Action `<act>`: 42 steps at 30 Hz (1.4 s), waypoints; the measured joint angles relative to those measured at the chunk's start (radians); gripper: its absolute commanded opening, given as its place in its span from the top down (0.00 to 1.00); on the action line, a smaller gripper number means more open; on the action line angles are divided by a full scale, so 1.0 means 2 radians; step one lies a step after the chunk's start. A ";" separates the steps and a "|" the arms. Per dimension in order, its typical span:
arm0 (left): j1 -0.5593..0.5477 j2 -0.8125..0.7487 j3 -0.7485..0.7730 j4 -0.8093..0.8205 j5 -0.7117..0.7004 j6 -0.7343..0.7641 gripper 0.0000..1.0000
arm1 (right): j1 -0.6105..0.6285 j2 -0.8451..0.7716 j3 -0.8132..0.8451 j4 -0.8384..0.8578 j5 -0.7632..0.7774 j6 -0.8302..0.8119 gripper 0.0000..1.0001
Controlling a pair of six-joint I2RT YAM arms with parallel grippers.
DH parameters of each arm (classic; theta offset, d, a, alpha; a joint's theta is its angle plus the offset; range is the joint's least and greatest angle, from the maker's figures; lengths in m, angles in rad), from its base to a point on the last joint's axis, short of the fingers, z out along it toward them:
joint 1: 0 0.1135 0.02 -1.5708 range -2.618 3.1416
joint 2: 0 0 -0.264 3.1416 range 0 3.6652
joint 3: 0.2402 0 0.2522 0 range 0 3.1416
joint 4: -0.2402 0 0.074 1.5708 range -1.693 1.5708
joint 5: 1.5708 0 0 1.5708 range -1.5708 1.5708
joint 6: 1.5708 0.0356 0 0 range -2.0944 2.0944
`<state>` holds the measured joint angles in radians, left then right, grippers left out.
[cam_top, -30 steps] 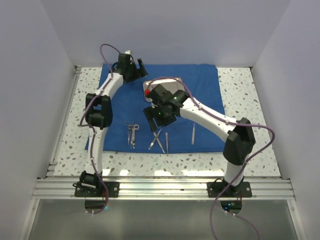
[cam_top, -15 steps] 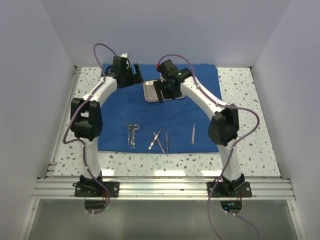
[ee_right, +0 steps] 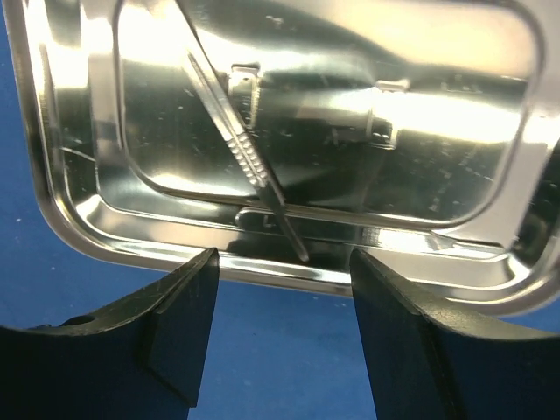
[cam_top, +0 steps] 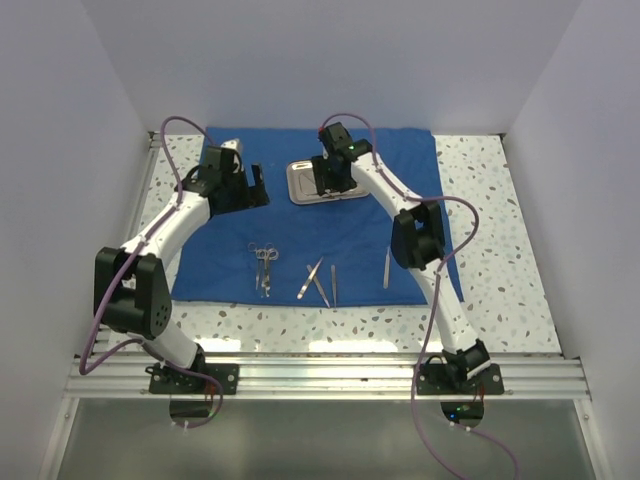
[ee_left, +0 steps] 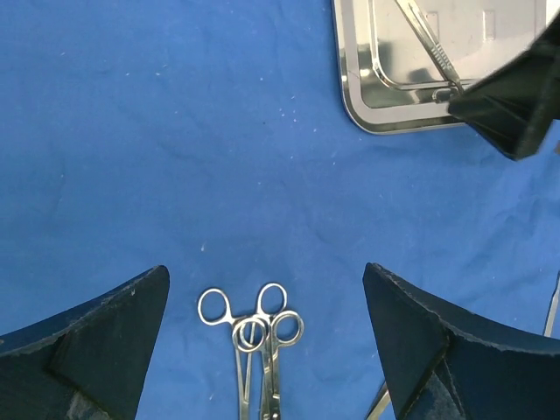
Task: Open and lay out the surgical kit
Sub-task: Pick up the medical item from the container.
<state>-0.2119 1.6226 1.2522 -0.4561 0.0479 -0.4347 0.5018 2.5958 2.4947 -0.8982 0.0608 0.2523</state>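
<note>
The royal-blue cloth (cam_top: 290,230) lies spread flat on the table. At its far middle sits the steel tray (cam_top: 302,180), with one thin ribbed instrument (ee_right: 248,157) lying slantwise inside. My right gripper (cam_top: 333,185) hangs open just over the tray's near rim (ee_right: 262,267), with the instrument's tip between its fingers' line and nothing gripped. My left gripper (cam_top: 245,198) hovers open over the cloth's left part, high above the ring-handled forceps (ee_left: 254,337). A row of instruments lies along the cloth's near edge: forceps (cam_top: 264,266), a crossed pair (cam_top: 313,280) and tweezers (cam_top: 386,268).
Speckled tabletop (cam_top: 490,200) borders the cloth on both sides and the front. An aluminium rail (cam_top: 330,375) runs along the near edge and another (cam_top: 128,250) along the left. White walls close in the back and sides.
The right arm swung from the cloth's middle back to the tray and its jaws narrowed a little. The left gripper came from the far left corner forward and leftward.
</note>
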 measured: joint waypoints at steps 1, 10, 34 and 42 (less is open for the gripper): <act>0.000 -0.004 -0.002 -0.001 -0.002 0.000 0.04 | 0.002 0.003 0.001 0.004 -0.002 0.001 0.37; 0.000 -0.006 -0.020 -0.011 -0.012 0.000 0.04 | 0.010 0.021 0.005 0.021 -0.010 0.006 0.45; 0.000 -0.008 -0.036 -0.028 -0.028 0.006 0.04 | 0.005 0.023 -0.011 0.052 0.015 0.007 1.00; 0.000 -0.008 -0.036 -0.025 -0.025 0.006 0.04 | 0.005 0.017 -0.012 0.043 0.026 0.008 1.00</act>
<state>-0.2119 1.6058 1.1797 -0.5068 -0.0029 -0.4221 0.5114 2.6289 2.4714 -0.8127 0.1123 0.2676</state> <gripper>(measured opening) 0.961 0.018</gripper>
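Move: The medical item I want, a slim tweezers-like tool, lies slantwise in the steel tray. Its near tip is almost under my right fingers, its middle about 6 cm ahead, 3 cm left and 3 cm below my right hand. At that same depth, a scalpel lies along the tray's near side, 2 cm ahead and 2 cm right; the tray's centre is some 6 cm ahead and 1 cm left. From my left hand the item is roughly 16 cm ahead, 15 cm right and 11 cm down. I sink my half-open right hand about 2 cm into the near side of the tray, shifting first left and then a touch forward over the tool's near tip. There I shut the fingers fully and pinch that tip, then ease up and rightward by half a centimetre or so. Meanwhile my open left hand backs off some 3 cm, sinking as much, then stays clear of the tray. ##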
